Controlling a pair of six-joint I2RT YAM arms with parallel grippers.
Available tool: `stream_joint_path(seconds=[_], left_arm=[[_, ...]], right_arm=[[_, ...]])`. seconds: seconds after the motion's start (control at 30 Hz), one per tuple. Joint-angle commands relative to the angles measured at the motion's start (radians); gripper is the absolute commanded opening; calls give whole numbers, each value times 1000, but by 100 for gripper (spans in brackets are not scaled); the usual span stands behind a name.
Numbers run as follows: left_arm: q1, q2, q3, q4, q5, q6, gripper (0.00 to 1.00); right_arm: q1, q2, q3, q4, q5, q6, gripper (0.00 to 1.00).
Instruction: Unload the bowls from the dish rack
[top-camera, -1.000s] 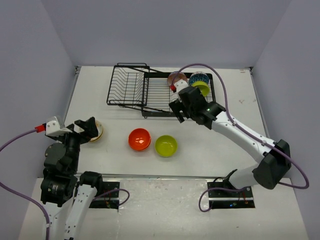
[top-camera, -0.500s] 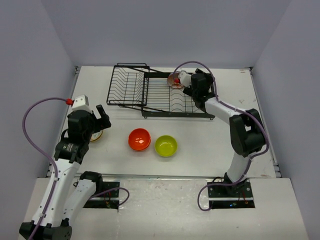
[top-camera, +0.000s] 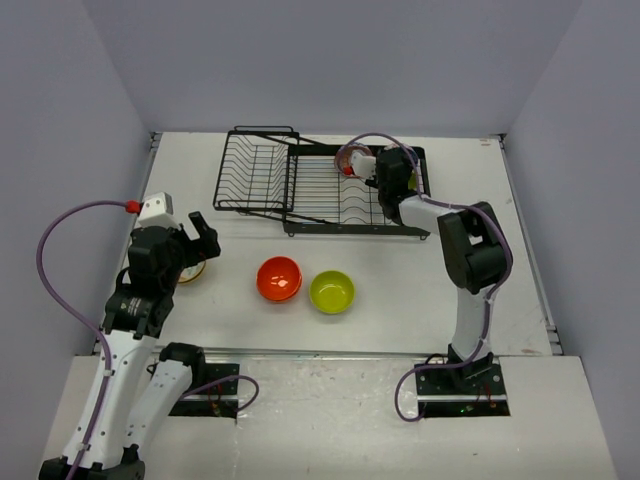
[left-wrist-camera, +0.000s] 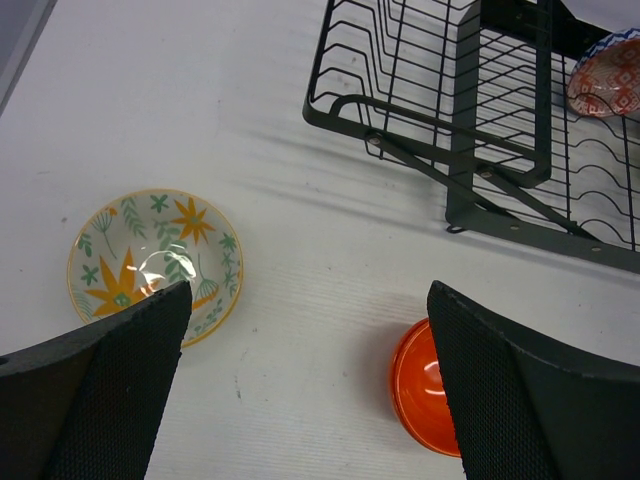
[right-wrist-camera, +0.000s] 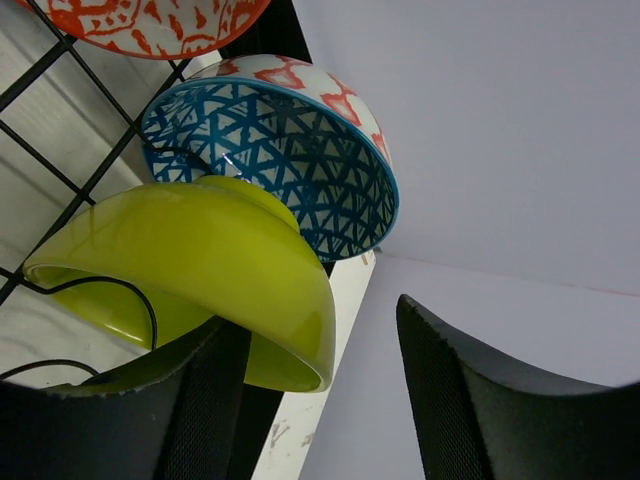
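The black wire dish rack (top-camera: 300, 185) stands at the back of the table; it also shows in the left wrist view (left-wrist-camera: 480, 120). My right gripper (top-camera: 400, 175) is at its right end, closing. In the right wrist view the gripper (right-wrist-camera: 320, 400) has the rim of a lime bowl (right-wrist-camera: 190, 270) between its fingers, close to the left one. Behind it stand a blue patterned bowl (right-wrist-camera: 290, 160) and a red patterned bowl (right-wrist-camera: 150, 20), also seen from above (top-camera: 350, 158). My left gripper (left-wrist-camera: 305, 390) is open and empty above the table.
A floral bowl (left-wrist-camera: 150, 255) lies on the table under my left gripper (top-camera: 190, 245). An orange bowl (top-camera: 279, 278) and a second lime-green bowl (top-camera: 332, 291) sit side by side in front of the rack. Grey walls enclose the table.
My right arm has swung from in front of the rack to its right end, onto the lime bowl. My left arm has come down a little near the floral bowl.
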Motion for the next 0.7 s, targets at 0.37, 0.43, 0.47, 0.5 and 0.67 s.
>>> stream_joint_path(seconds=[0.37, 0.43, 0.47, 0.5, 0.67], left_arm=[[-6, 3, 14, 34, 14, 24, 100], [-6, 1, 14, 32, 14, 24, 100], [-6, 1, 14, 34, 14, 24, 100], [-6, 1, 16, 34, 14, 24, 100], [-6, 6, 14, 34, 17, 24, 100]], right_arm=[[-16, 20, -30, 141, -38, -12, 29], [-18, 22, -36, 148, -37, -10, 25], [-19, 22, -38, 152, -38, -12, 24], [-19, 20, -42, 158, -37, -12, 18], [-21, 3, -75, 219, -31, -23, 0]])
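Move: The right hand's open fingers already straddle the upper right rim of the green bowl in the rack; its middle lies about 3 cm to the left, 4 cm below and 1 cm ahead. The blue patterned bowl stands roughly 6 cm ahead and 3 cm left, the pink patterned bowl some 5 cm ahead and 13 cm left, both about 4 cm lower. From the idle left hand the green bowl is about 27 cm ahead, 45 cm right and 14 cm below. The right hand closes its fingers from a little over half open to nearly shut on the green bowl's upper right rim, pinching it with one finger inside the bowl and the other against its outside. It first eases barely half a centimetre forward and down, then, as the fingers finish closing, shifts about 1.5 cm to the right while the fingertips tip up by roughly 5 degrees. ##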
